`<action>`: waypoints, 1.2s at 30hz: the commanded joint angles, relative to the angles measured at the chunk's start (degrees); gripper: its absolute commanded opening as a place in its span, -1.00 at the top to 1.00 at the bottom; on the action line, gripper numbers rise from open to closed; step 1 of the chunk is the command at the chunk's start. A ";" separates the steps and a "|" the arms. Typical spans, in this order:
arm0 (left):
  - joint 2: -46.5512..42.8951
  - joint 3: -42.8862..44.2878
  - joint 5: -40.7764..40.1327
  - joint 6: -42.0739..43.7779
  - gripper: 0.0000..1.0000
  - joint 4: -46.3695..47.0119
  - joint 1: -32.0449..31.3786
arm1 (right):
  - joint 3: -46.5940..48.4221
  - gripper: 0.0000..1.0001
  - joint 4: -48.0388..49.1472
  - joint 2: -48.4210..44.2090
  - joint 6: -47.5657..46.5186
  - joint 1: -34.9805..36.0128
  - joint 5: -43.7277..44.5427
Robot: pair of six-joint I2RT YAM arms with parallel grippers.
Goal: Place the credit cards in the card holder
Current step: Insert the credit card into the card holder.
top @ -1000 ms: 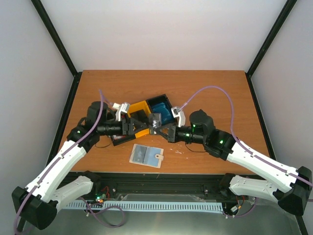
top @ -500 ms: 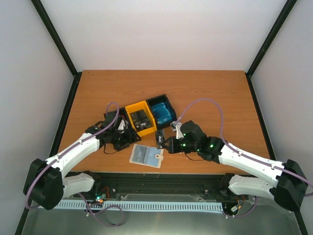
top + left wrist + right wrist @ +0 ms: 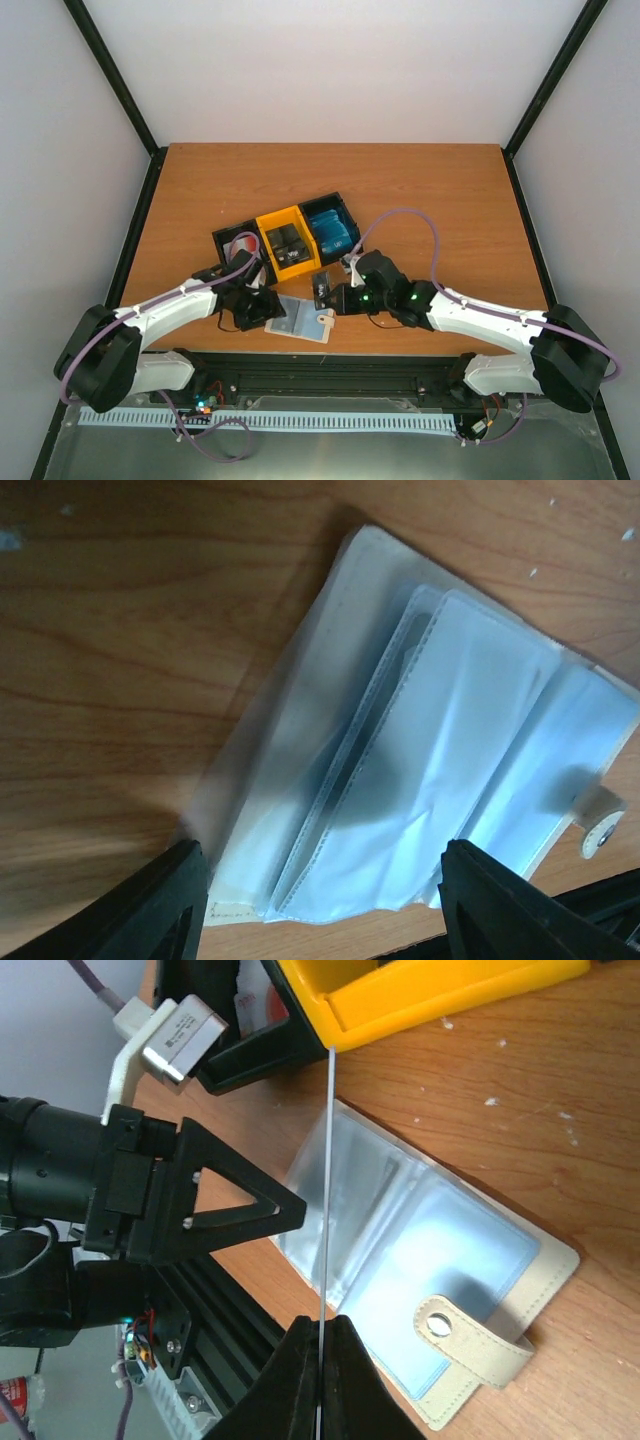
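Observation:
The card holder (image 3: 303,319) lies open near the table's front edge, cream outside and pale blue with clear pockets (image 3: 440,740) inside, its snap tab (image 3: 470,1332) to the right. My left gripper (image 3: 262,308) is open and low over the holder's left half, one finger (image 3: 165,905) on each side of it. My right gripper (image 3: 320,1338) is shut on one of the credit cards (image 3: 326,1180), a dark one (image 3: 321,287) held on edge just above the holder's pockets. More credit cards (image 3: 291,240) sit in the tray.
A three-compartment tray (image 3: 272,219) in black and yellow stands just behind the holder, its yellow wall (image 3: 430,995) close to the held card. The table's front edge and black rail (image 3: 330,365) lie right below both grippers.
Both arms have drawn back from above the tray toward the front edge. The left gripper dropped to the holder's left side; the right brought its card down over the holder.

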 commanded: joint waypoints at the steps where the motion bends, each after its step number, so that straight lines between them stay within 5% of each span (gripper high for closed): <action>1: 0.39 -1.19 2.23 2.24 -0.30 2.60 -0.73 | -2.81 0.94 3.17 -0.45 2.77 0.26 1.89; 4: 0.77 -2.29 4.04 3.53 -0.25 4.00 -0.72 | -3.57 0.94 3.40 -0.45 3.95 0.66 4.04; 11: 2.25 -2.84 8.50 6.68 0.38 4.88 -0.73 | -7.44 0.95 8.31 0.12 11.16 2.25 8.62; 36: 3.99 -1.57 7.57 8.90 0.46 3.31 -0.73 | -12.90 0.95 37.38 19.67 18.91 3.92 -3.50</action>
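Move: The right hand holds a card pinched upright; the open card holder's middle lies about 8 cm to its left, roughly 1 cm ahead and some 12 cm below. The organizer's yellow tray stands about 19 cm ahead and 11 cm left of this hand, the blue-filled tray about 22 cm straight ahead. From the left hand, low over the holder's near left corner, the holder's middle is some 6 cm right, 2 cm ahead and 2 cm down. The right hand keeps its pinch on the card and lowers it about 8 cm towards the open card holder, first easing a little to the right, then swinging back left some 3.5 cm while the wrist tips around 10 degrees, bringing the card's leading end in low over the fold. Meanwhile the left hand, already down at the holder's left end, slides about 2 cm back and slightly less to the right with a small clockwise turn, pushing that end towards the base as its fingers go from well open to a narrow gap astride the left edge. ##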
